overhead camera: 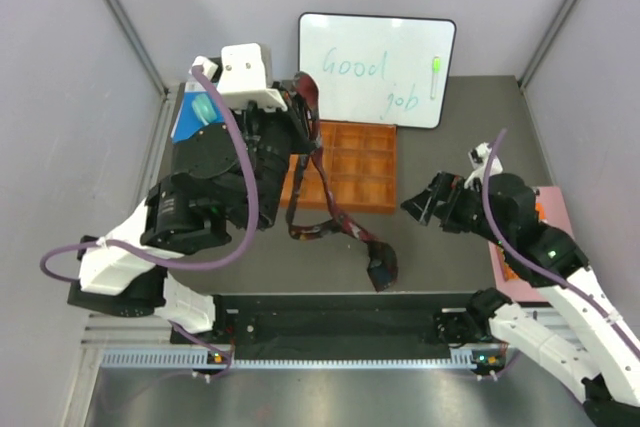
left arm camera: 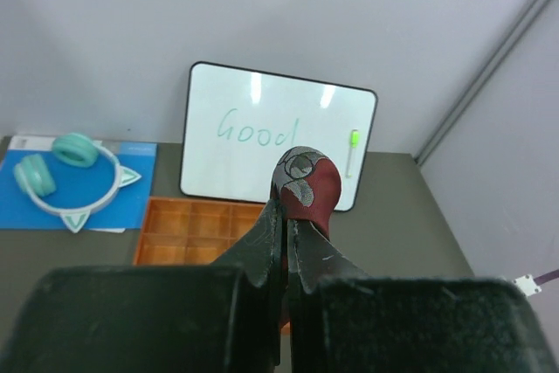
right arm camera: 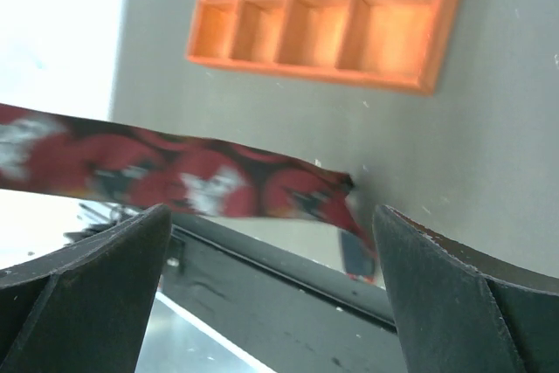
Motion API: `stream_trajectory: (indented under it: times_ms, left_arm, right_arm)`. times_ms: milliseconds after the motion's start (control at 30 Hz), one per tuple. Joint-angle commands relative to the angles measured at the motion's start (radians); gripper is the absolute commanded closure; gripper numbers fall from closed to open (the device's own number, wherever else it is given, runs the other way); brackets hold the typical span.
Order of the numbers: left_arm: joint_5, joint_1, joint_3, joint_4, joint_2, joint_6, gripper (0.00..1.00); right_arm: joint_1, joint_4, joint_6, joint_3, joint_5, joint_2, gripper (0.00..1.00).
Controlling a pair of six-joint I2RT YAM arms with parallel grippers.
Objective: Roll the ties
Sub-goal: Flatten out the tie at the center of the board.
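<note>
A dark maroon-red tie (overhead camera: 335, 222) with a black pattern hangs from my left gripper (overhead camera: 305, 97), which is raised above the orange tray's left side. From there the tie drops across the tray and trails over the table to its wide end (overhead camera: 382, 269) near the front rail. In the left wrist view the left gripper (left arm camera: 287, 203) is shut on a fold of the tie, which sticks up past the tips. My right gripper (overhead camera: 420, 205) hovers open right of the tray. In the right wrist view its fingers (right arm camera: 105, 277) stand wide apart, with the tie (right arm camera: 183, 176) stretched beyond them.
The orange compartment tray (overhead camera: 362, 169) lies mid-table. A whiteboard (overhead camera: 375, 69) reading "Good job" leans at the back wall with a green marker (overhead camera: 435, 65). Teal cat-ear headphones (left arm camera: 61, 172) rest on a blue sheet at the back left. A pink pad (overhead camera: 555, 209) lies at the right.
</note>
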Motion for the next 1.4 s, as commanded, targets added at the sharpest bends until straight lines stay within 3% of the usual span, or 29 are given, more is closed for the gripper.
stream_trajectory:
  times_ms: [0,67,100,200,233,267,300,467,600,867,1133,1267,1367]
  left_arm:
    - [-0.130,-0.019,-0.040,0.115,0.015,0.156,1.00]
    - [-0.169,-0.030,-0.092,0.241,0.011,0.236,1.00]
    - [-0.193,-0.040,-0.120,0.317,0.006,0.355,1.00]
    - [-0.288,-0.048,-0.242,0.797,0.003,0.667,1.00]
    - [-0.322,-0.048,-0.258,0.915,0.011,0.886,1.00]
    - [-0.334,-0.050,-0.260,1.097,0.023,0.963,1.00]
    - [-0.347,-0.048,-0.249,1.140,0.047,1.032,1.00]
    - [-0.413,-0.048,-0.160,1.175,0.120,1.227,1.00]
    - [-0.431,-0.045,-0.119,1.332,0.169,1.389,1.00]
    - [-0.443,-0.036,-0.068,1.291,0.212,1.418,1.00]
    - [-0.451,-0.025,-0.059,1.340,0.233,1.473,1.00]
    - [-0.456,-0.021,-0.036,1.331,0.250,1.482,1.00]
    - [-0.462,-0.022,-0.039,1.329,0.247,1.478,1.00]
  right_arm:
    - [0.038,0.106,0.007,-0.120,-0.038,-0.006,0.01]
    - [0.137,0.186,-0.007,-0.178,-0.006,-0.006,0.01]
    - [0.182,0.209,-0.025,-0.192,0.016,0.008,0.01]
    - [0.385,0.246,-0.056,-0.198,0.195,0.061,0.01]
    - [0.441,0.258,-0.066,-0.194,0.235,0.106,0.01]
    - [0.518,0.276,-0.080,-0.189,0.285,0.130,0.01]
    - [0.555,0.318,-0.105,-0.189,0.309,0.150,0.01]
    - [0.595,0.454,-0.143,-0.247,0.367,0.223,0.01]
    - [0.598,0.477,-0.183,-0.253,0.467,0.232,0.01]
    - [0.606,0.428,-0.172,-0.244,0.625,0.195,0.01]
    - [0.609,0.602,-0.246,-0.305,0.437,0.236,0.01]
    - [0.609,0.665,-0.294,-0.313,0.407,0.310,0.01]
    - [0.609,0.688,-0.301,-0.306,0.471,0.365,0.01]
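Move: The hanging run of the tie that my open right hand goes for is about 14 cm to its left, 1 cm back and 12 cm lower. The tie's tail end is some 7 cm left of that hand, 3 cm back and 22 cm down; the wooden tray's middle is 19 cm ahead, 18 cm left, 24 cm down. From my left hand, high up and holding the tie's top, that run is 6 cm right, 2 cm back, 42 cm down. With my left hand still pinching the tie's top up high, rolling its left side up nearly 30 degrees and turning somewhat counter-clockwise, I bring my wide-open right hand left and down towards the hanging run, about 11 cm each way. It swings back some 5 cm first, then forward again, and its fingers turn further left and level out; they don't close. ##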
